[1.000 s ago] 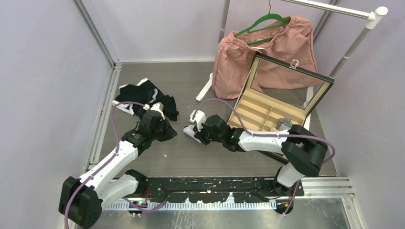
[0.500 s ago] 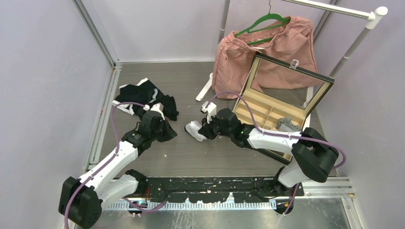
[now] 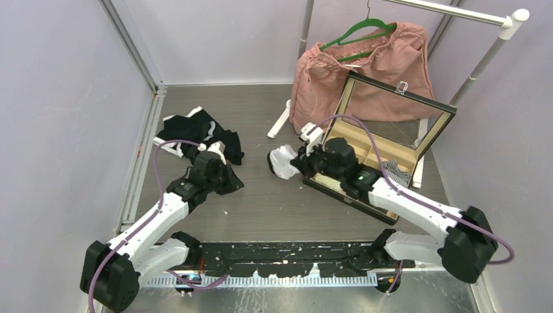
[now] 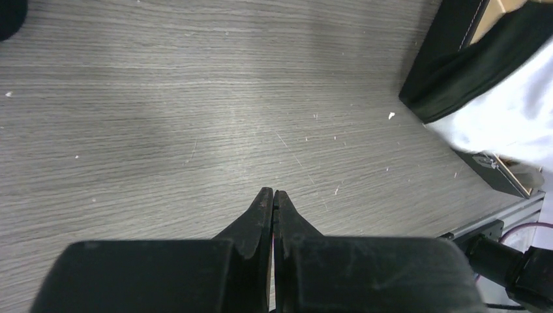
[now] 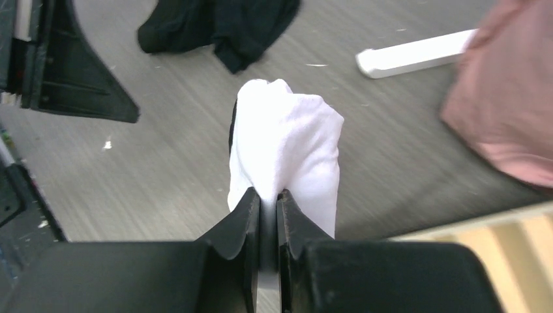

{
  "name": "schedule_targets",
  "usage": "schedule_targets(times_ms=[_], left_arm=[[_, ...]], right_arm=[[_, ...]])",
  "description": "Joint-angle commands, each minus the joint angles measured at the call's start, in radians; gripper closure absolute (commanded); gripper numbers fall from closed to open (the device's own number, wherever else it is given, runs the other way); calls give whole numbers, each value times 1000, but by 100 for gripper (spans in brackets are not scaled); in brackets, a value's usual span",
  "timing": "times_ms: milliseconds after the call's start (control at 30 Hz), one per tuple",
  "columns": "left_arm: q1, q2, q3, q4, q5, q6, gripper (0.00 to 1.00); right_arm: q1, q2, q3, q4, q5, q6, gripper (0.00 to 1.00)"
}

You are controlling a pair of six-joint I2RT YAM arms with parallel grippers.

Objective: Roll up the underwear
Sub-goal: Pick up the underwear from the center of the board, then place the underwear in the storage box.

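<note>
A rolled white underwear (image 3: pixel 282 161) (image 5: pixel 287 147) hangs above the grey table, pinched in my right gripper (image 3: pixel 297 163) (image 5: pixel 269 194), which is shut on it. The bundle sits just left of the open box's near-left corner. A heap of mainly black underwear (image 3: pixel 199 134) (image 5: pixel 218 23) lies at the back left. My left gripper (image 3: pixel 228 179) (image 4: pixel 273 193) is shut with nothing in it, low over bare table just in front of that black heap.
An open black box (image 3: pixel 365 156) with tan compartments stands at the right, a grey-striped bundle (image 3: pixel 391 169) in one slot. Behind it a pink garment (image 3: pixel 365 72) hangs on a green hanger (image 3: pixel 358 29) from a white rack (image 3: pixel 456 13). Metal walls bound the table.
My right gripper has carried the white underwear up and to the right, from the table's middle toward the box. The left arm has stayed put.
</note>
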Motion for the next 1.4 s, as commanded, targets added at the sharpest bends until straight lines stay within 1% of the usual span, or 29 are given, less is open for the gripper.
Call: schedule_targets(times_ms=[0, 133, 267, 433, 533, 667, 833, 1100, 1367], left_arm=[[3, 16, 11, 22, 65, 2, 99], [3, 44, 23, 29, 127, 16, 99], [3, 57, 45, 5, 161, 46, 99], [3, 61, 53, 2, 183, 62, 99], [3, 70, 52, 8, 194, 60, 99], [3, 67, 49, 16, 201, 54, 99], [3, 73, 49, 20, 199, 56, 99], [3, 81, 49, 27, 184, 53, 99], [3, 102, 55, 39, 182, 45, 99]], right_arm=[[-70, -127, 94, -217, 101, -152, 99], [-158, -186, 170, -400, 171, -259, 99], [-218, -195, 254, -585, 252, -362, 99], [-260, -167, 322, -703, 401, -488, 99], [-269, -124, 337, -747, 452, -575, 99], [-268, -56, 333, -750, 494, -676, 99], [-272, 23, 299, -669, 523, -767, 99], [-272, 77, 248, -622, 468, -801, 99], [-272, 98, 216, -585, 375, -761, 99]])
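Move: The right hand already holds the underwear clear of the board. The empty compartment towards the back of the box's left column lies some 9 cm ahead, 16 cm to its right and about 14 cm below. Of the box's contents, the light green roll is about level with this hand and 12 cm right, and the striped cloth about 3 cm ahead and 31 cm right. From the left hand that compartment is about 12 cm ahead, 31 cm right and 6 cm lower. Keeping its pinch on the underwear, the right hand sweeps about 20 cm right and a little forward over the box, rising some 6 cm on the way, then sinks about 9 cm towards the empty compartments. Its wrist rolls some 60 degrees, bringing the left-pointing fingers round to point steeply down. The left hand, shut and empty, backs off a few centimetres to the right and back. ##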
